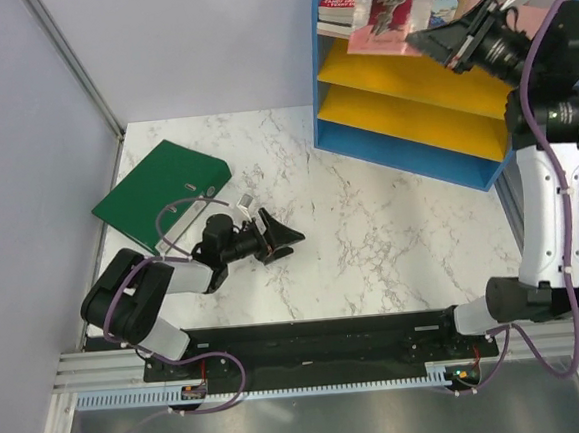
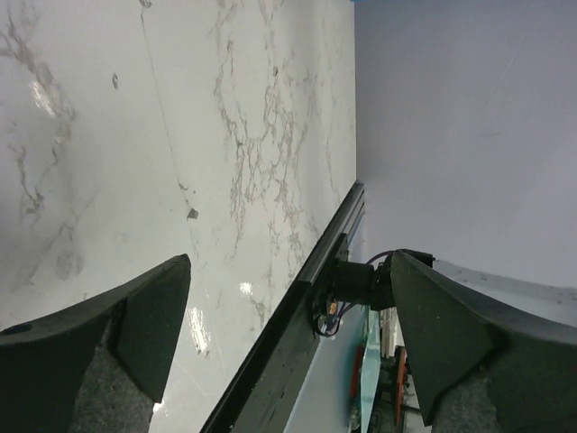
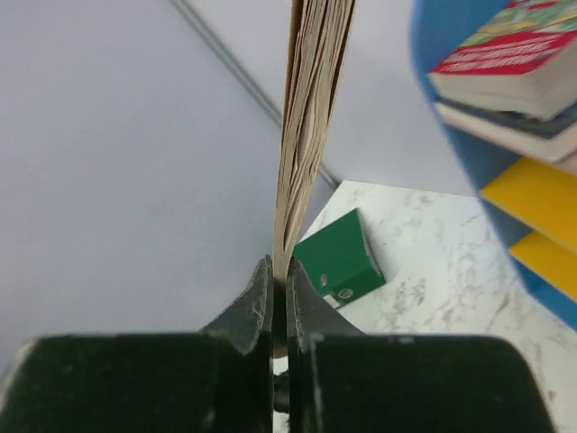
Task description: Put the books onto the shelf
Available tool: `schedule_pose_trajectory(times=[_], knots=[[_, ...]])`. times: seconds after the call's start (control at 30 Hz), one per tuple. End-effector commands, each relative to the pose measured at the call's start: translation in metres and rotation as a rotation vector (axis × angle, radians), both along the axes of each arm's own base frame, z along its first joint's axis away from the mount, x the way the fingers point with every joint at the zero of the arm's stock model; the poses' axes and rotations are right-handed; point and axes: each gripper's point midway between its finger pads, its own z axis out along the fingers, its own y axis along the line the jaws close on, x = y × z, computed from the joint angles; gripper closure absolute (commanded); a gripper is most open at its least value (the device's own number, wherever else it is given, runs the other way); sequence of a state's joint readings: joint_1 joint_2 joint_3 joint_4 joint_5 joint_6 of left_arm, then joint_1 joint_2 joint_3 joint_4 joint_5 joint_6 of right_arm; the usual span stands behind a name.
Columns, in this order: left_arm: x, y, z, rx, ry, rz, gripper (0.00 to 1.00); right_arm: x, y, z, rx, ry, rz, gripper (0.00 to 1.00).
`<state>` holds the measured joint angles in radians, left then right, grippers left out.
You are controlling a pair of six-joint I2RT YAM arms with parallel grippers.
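My right gripper (image 1: 424, 41) is raised in front of the top of the shelf (image 1: 394, 138), a slanted blue unit with yellow boards. It is shut on a thin pink-covered book (image 1: 386, 10) held upright. In the right wrist view the book's page edge (image 3: 311, 99) rises from between the shut fingers of the right gripper (image 3: 281, 280). Other books (image 1: 341, 2) lie stacked on the shelf's top level, also seen as a red-topped stack (image 3: 514, 68) beside the blue shelf side (image 3: 469, 153). My left gripper (image 1: 276, 240) hovers low over the marble table, open with nothing in it (image 2: 288, 262).
A big green lever-arch binder (image 1: 162, 191) lies at the table's left back, seen also past the held book (image 3: 338, 262). A grey wall runs along the left. The black base rail (image 2: 297, 316) borders the table's near edge.
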<state>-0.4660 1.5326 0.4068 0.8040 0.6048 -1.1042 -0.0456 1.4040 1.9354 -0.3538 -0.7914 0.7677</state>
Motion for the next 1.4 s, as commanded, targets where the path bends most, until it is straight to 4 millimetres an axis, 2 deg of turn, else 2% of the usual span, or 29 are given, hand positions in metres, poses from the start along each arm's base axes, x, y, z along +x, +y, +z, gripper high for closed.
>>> schedule_pose_trajectory(times=[0.0, 0.17, 0.27, 0.53, 0.6, 0.73, 0.87, 1.17, 1.37], knots=[[-0.015, -0.015, 0.0, -0.016, -0.058, -0.064, 0.02, 0.023, -0.032, 0.015, 0.018, 0.007, -0.023, 1.0], [-0.039, -0.036, 0.01, -0.042, -0.068, -0.138, 0.01, 0.052, -0.067, 0.015, 0.05, 0.019, -0.106, 1.0], [-0.051, -0.044, 0.014, -0.032, -0.079, -0.17, 0.01, 0.076, -0.086, 0.003, 0.076, 0.061, -0.123, 1.0], [-0.065, -0.051, 0.022, -0.038, -0.085, -0.192, 0.01, 0.109, -0.123, 0.006, 0.165, 0.066, -0.133, 1.0], [-0.067, -0.051, 0.021, -0.034, -0.082, -0.196, 0.01, 0.118, -0.131, 0.001, 0.192, 0.085, -0.128, 1.0], [-0.069, -0.05, 0.013, -0.014, -0.065, -0.184, 0.01, 0.139, -0.139, -0.016, 0.243, 0.133, -0.124, 1.0], [-0.069, -0.049, 0.007, -0.003, -0.053, -0.178, 0.01, 0.148, -0.143, -0.02, 0.269, 0.145, -0.128, 1.0], [-0.068, -0.051, 0.006, -0.003, -0.049, -0.178, 0.01, 0.153, -0.145, -0.04, 0.303, 0.214, -0.126, 1.0], [-0.069, -0.05, 0.003, 0.002, -0.038, -0.178, 0.01, 0.151, -0.139, -0.047, 0.309, 0.235, -0.112, 1.0]])
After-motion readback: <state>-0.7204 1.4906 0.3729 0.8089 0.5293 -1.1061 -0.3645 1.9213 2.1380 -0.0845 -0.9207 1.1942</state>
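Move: The right hand has the pink book pinched; the orange book it goes for, on the top shelf, lies about 20 cm ahead of that hand, 8 cm to its right and 9 cm below. The red book stack is some 25 cm ahead of the right hand, 7 cm to its left and 8 cm below. From the left hand the orange book is roughly 29 cm ahead, 36 cm to the right and 36 cm above. Right hand carries the pinched pink book 17 cm forward, 15 right, down onto the orange one; left withdraws. ##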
